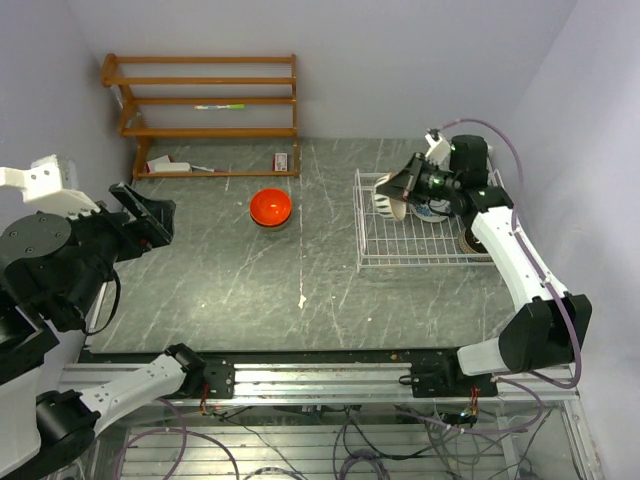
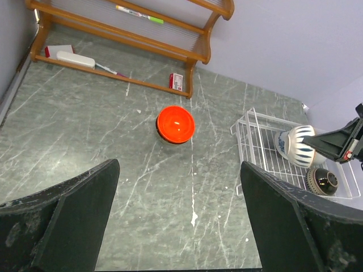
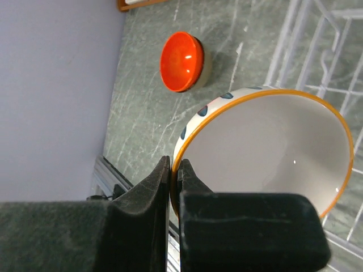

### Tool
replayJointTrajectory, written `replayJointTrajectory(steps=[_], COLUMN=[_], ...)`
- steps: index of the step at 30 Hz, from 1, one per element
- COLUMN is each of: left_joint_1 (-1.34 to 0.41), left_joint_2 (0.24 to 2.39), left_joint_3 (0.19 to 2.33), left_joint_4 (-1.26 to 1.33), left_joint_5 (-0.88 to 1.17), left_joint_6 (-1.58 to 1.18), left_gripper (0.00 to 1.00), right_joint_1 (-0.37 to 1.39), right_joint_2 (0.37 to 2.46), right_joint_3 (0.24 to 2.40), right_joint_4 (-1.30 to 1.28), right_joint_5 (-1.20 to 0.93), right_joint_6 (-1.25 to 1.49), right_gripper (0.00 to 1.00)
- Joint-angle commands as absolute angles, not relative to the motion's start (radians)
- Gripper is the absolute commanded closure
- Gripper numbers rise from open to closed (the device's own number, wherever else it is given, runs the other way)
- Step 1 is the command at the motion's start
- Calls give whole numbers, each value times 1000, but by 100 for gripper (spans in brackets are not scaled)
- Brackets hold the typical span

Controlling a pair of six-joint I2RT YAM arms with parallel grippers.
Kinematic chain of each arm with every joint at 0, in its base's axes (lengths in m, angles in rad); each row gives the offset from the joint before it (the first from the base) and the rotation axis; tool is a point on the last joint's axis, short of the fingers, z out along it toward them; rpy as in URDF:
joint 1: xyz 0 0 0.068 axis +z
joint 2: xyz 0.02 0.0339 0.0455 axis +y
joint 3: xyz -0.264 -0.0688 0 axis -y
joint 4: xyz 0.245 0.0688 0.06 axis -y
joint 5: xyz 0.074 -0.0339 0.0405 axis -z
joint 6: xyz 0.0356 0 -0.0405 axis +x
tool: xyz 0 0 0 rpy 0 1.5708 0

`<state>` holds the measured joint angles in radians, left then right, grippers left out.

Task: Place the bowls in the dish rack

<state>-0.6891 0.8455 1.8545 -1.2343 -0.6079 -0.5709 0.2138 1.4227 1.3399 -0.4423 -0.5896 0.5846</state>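
Observation:
My right gripper (image 1: pixel 397 189) is shut on the rim of a blue-and-white patterned bowl (image 1: pixel 384 204) and holds it tilted over the left end of the white wire dish rack (image 1: pixel 420 262). In the right wrist view the fingers (image 3: pixel 174 170) pinch the bowl's orange-edged rim (image 3: pixel 272 147). A dark bowl (image 1: pixel 476 236) lies in the rack's right part and also shows in the left wrist view (image 2: pixel 323 181). An orange-red bowl (image 1: pixel 270 208) sits on the table left of the rack. My left gripper (image 1: pixel 148 215) is open and empty, raised at the left (image 2: pixel 178 226).
A brown wooden shelf unit (image 1: pixel 200 100) stands at the back left, with a white item (image 1: pixel 170 165) and a small red box (image 1: pixel 282 160) at its foot. Walls close in on the left and right.

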Motion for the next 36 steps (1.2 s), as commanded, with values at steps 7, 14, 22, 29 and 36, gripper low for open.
replayJointTrajectory(steps=[7,14,22,29,36], left_joint_1=[-696,-696,-697,-696,-696], left_joint_2=[917,937,936,936,940], left_joint_3=[1892,1918,1938,1942,1937], left_joint_4=[-1194,-1203,-1229,-1230,-1224], left_joint_5=[-549,-549,-563,-565,-565], left_joint_6=[-532,-528,-536,-540,-541], left_gripper=[1,1,0,0,0], right_joint_1=[62,50,21,6,-35], right_joint_2=[1379,1456,1571,1661,1724], right_joint_3=[963,861,756,748,692], right_joint_4=[161,367,622,651,671], right_joint_5=[-885,-917,-955,-991,-1031], right_joint_6=[936,1071,1227,1256,1290], right_gripper=[100,100,100,100,99])
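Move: From the right hand, which already holds the striped bowl, the free spot at the rack's left end lies some 24 cm below and 4 cm to the right, about level fore and aft. The blue bowl stands 14 cm right and 7 cm ahead, the white bowl 24 cm right and 7 cm ahead, and the brown bowl 26 cm right, level with the hand; all are roughly 21 cm lower. From the left hand that spot is about 19 cm ahead, 46 cm right and 42 cm down. Lowering the striped bowl by its pinched rim, the right hand sinks some 12 cm almost straight down towards the rack's free left end, easing slightly right early on. Its wrist rolls so that its left side rises about 30 degrees, the fingers levelling out and keeping their grip. The empty left hand shifts a couple of centimetres forward and right, staying open. ##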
